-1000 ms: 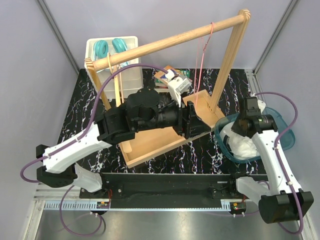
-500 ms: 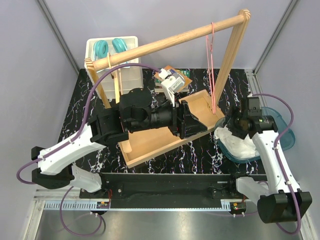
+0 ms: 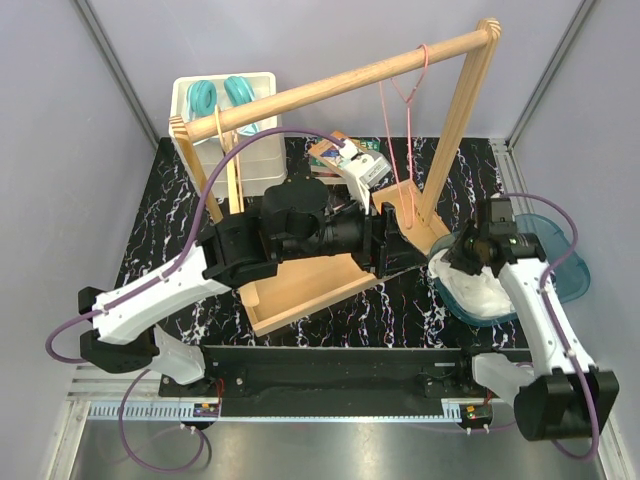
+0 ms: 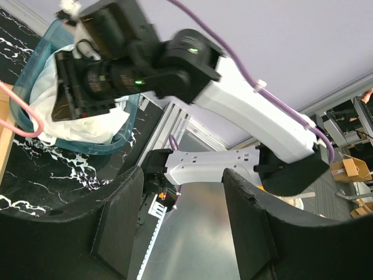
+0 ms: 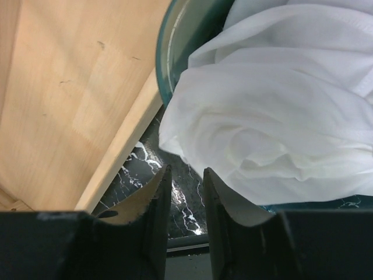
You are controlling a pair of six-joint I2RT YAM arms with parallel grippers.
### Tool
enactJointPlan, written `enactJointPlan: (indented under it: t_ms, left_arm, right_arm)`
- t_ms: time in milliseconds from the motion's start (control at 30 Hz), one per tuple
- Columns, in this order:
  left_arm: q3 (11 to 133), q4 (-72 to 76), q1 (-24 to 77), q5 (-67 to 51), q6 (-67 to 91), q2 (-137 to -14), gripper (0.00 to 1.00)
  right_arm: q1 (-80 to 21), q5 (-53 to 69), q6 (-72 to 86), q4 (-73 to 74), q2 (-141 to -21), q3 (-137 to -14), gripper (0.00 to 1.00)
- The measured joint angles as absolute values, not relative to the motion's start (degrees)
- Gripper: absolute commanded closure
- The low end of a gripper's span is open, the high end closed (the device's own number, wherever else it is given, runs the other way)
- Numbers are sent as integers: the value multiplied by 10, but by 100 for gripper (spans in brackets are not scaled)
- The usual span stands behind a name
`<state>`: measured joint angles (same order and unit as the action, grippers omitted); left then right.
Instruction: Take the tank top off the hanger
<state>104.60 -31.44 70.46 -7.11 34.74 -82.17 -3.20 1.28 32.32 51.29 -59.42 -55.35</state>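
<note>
The white tank top [image 3: 480, 292] lies crumpled in a teal basin [image 3: 562, 268] at the right, off the hanger. The bare pink hanger [image 3: 381, 140] hangs by its hook from the wooden rail [image 3: 330, 85]. My right gripper [image 3: 462, 256] hovers at the basin's left rim. In the right wrist view my right gripper [image 5: 186, 192] shows a narrow gap with nothing in it, and the tank top [image 5: 280, 116] lies just beyond its tips. My left gripper [image 3: 397, 240] is open and empty over the wooden base, below the hanger. The left wrist view shows the left gripper [image 4: 183, 224], the tank top [image 4: 81, 125] and the hanger [image 4: 36, 121].
The wooden rack's tray base [image 3: 300, 285] fills the table's middle, with slanted posts at both ends. A white drawer box [image 3: 225, 110] with teal rings stands at the back left. Small boxes [image 3: 345, 155] sit behind the rack. The basin's rim [image 5: 169, 46] adjoins the tray's edge [image 5: 122, 146].
The right gripper has let go of the tank top in the basin, opened wide, then narrowed. The bare hanger swings on the rail. The left arm has shifted slightly.
</note>
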Motion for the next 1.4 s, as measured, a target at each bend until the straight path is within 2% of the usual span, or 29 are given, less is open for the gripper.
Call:
enactJointPlan:
  t_ms: [100, 400, 533, 833, 1100, 1400]
  left_arm:
    - [1047, -316, 705, -74, 347, -822, 39]
    - [1046, -325, 705, -68, 347, -806, 38]
    - [1046, -329, 705, -65, 347, -793, 38]
    - [1047, -334, 705, -62, 347, -793, 38]
    - [1072, -335, 705, -60, 347, -812, 38]
    - [1078, -338, 705, -54, 325, -772, 37]
  right_arm:
    - [-32, 11, 338, 489, -644, -538, 55]
    - [22, -55, 368, 426, -761, -476, 53]
    - [28, -63, 374, 421, -777, -465, 49]
    - [28, -52, 372, 463, -719, -493, 29]
    - [28, 17, 357, 525, -568, -554, 0]
    - [28, 157, 323, 566, -538, -606, 0]
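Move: The white tank top's middle lies in the blue bin about 9 cm below the right gripper and 5 cm to its right, level fore and aft. Its loose end hangs over the bin's left edge, some 3 cm ahead and 3 cm left of the gripper. The wooden base's right end is roughly 11 cm ahead and 6 cm left, 13 cm below. From the left gripper the tank top is about 12 cm ahead, 22 cm right and 38 cm below. Push the right gripper down about 11 cm, slanting right over the bin's edge to tuck in the overhanging cloth, while the fingers turn steeper and the hand turns some 15 degrees clockwise. Then lift it roughly 16 cm, easing left and undoing the turn, and open the fingers wide. Late on, raise the empty left gripper slightly, drawing it left. ##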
